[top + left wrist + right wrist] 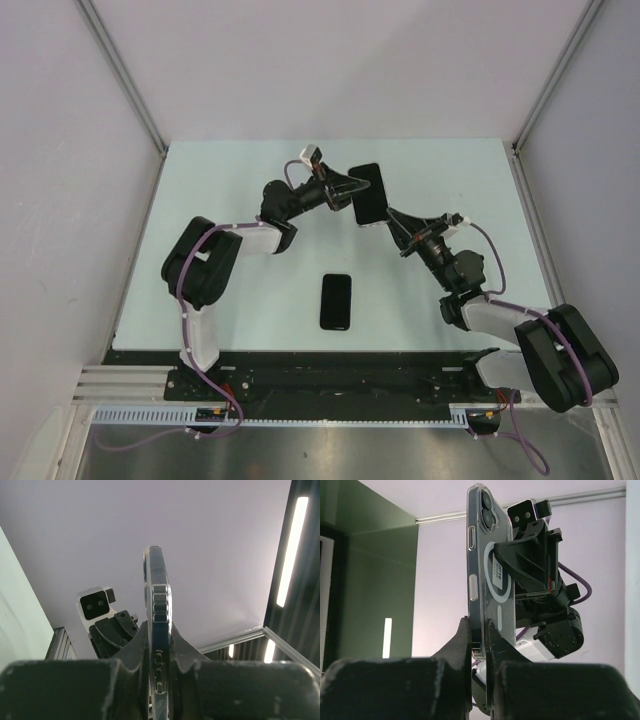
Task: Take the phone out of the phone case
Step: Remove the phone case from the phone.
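Observation:
A dark phone in a clear case (368, 193) is held in the air above the far middle of the table, gripped from both sides. My left gripper (352, 190) is shut on its left edge. My right gripper (388, 216) is shut on its lower right corner. In the left wrist view the cased phone (159, 600) stands edge-on between my shut fingers (159, 652). In the right wrist view the case (490, 565) shows its white ring and camera lenses, with my right gripper (479, 637) clamped on its bottom end. The left gripper (530, 555) is behind it.
A second black phone-shaped slab (336, 301) lies flat on the pale table (230, 200), near the middle and in front of the held phone. Grey walls enclose the left, back and right. A black rail (330, 380) runs along the near edge.

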`<action>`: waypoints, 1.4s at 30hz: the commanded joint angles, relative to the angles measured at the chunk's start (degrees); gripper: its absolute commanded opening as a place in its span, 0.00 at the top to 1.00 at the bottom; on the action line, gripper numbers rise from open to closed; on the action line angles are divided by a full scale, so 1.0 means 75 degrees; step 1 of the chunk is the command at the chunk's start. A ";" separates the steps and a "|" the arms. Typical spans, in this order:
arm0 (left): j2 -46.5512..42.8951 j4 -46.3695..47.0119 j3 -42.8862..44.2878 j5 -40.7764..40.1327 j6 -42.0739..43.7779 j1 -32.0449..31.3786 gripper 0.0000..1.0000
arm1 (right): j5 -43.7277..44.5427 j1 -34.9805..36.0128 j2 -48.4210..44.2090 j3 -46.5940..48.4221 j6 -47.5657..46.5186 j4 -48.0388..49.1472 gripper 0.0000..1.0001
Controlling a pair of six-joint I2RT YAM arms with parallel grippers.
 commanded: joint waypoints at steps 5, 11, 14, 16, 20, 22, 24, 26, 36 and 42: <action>-0.0827 0.3201 0.0641 -0.0946 -0.0200 -0.0301 1.00 | 0.0409 0.0434 -0.0100 0.0830 0.1165 0.2703 1.00; -0.1213 0.3190 0.1261 -0.1133 -0.0247 -0.0394 1.00 | 0.0714 0.0598 -0.0019 0.1334 0.1200 0.2703 1.00; -0.1413 0.3155 0.1426 -0.1192 -0.0177 -0.0453 1.00 | 0.0773 0.0657 0.0075 0.1604 0.1166 0.2703 1.00; -0.1518 0.3143 0.1484 -0.1181 -0.0130 -0.0477 1.00 | 0.0831 0.0739 0.0122 0.1745 0.1166 0.2703 1.00; -0.1647 0.3108 0.1496 -0.1216 -0.0118 -0.0523 1.00 | 0.0890 0.0833 0.0169 0.1851 0.1060 0.2703 1.00; -0.1671 0.3085 0.1520 -0.1228 -0.0118 -0.0535 1.00 | 0.0890 0.0880 0.0204 0.1851 0.1025 0.2703 1.00; -0.1717 0.3084 0.1543 -0.1251 -0.0142 -0.0547 1.00 | 0.0902 0.0926 0.0263 0.1851 0.0955 0.2703 1.00; -0.1753 0.3084 0.1543 -0.1263 -0.0177 -0.0559 1.00 | 0.0879 0.0938 0.0286 0.1862 0.0861 0.2692 1.00; -0.2057 0.2780 0.1228 -0.1064 -0.0224 -0.0582 1.00 | 0.0221 0.0493 -0.1891 0.2609 -0.3892 -0.5082 1.00; -0.1917 0.2698 0.0934 -0.0853 -0.0317 -0.0629 1.00 | -0.0736 -0.0092 -0.1718 0.3139 -0.5326 -0.7150 0.84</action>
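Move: Both grippers already hold the cased phone in the air, screen up. Its middle lies about 2 cm right of the left hand, 1 cm back and 1 cm higher. From the right hand, which pinches the near right corner, it is some 4 cm ahead, 5 cm left and 2 cm up. The spare phone on the table sits roughly 11 cm back, 11 cm left and 27 cm below the right hand. Keep both grips shut and lift the cased phone with the two grippers together, about 12 cm, easing slightly back and tipping both sets of fingers upward. Then hold the left gripper nearly steady around phone and case while the right, still pinching the case corner, rolls its left side down some 35 degrees to peel the case edge off the phone. ##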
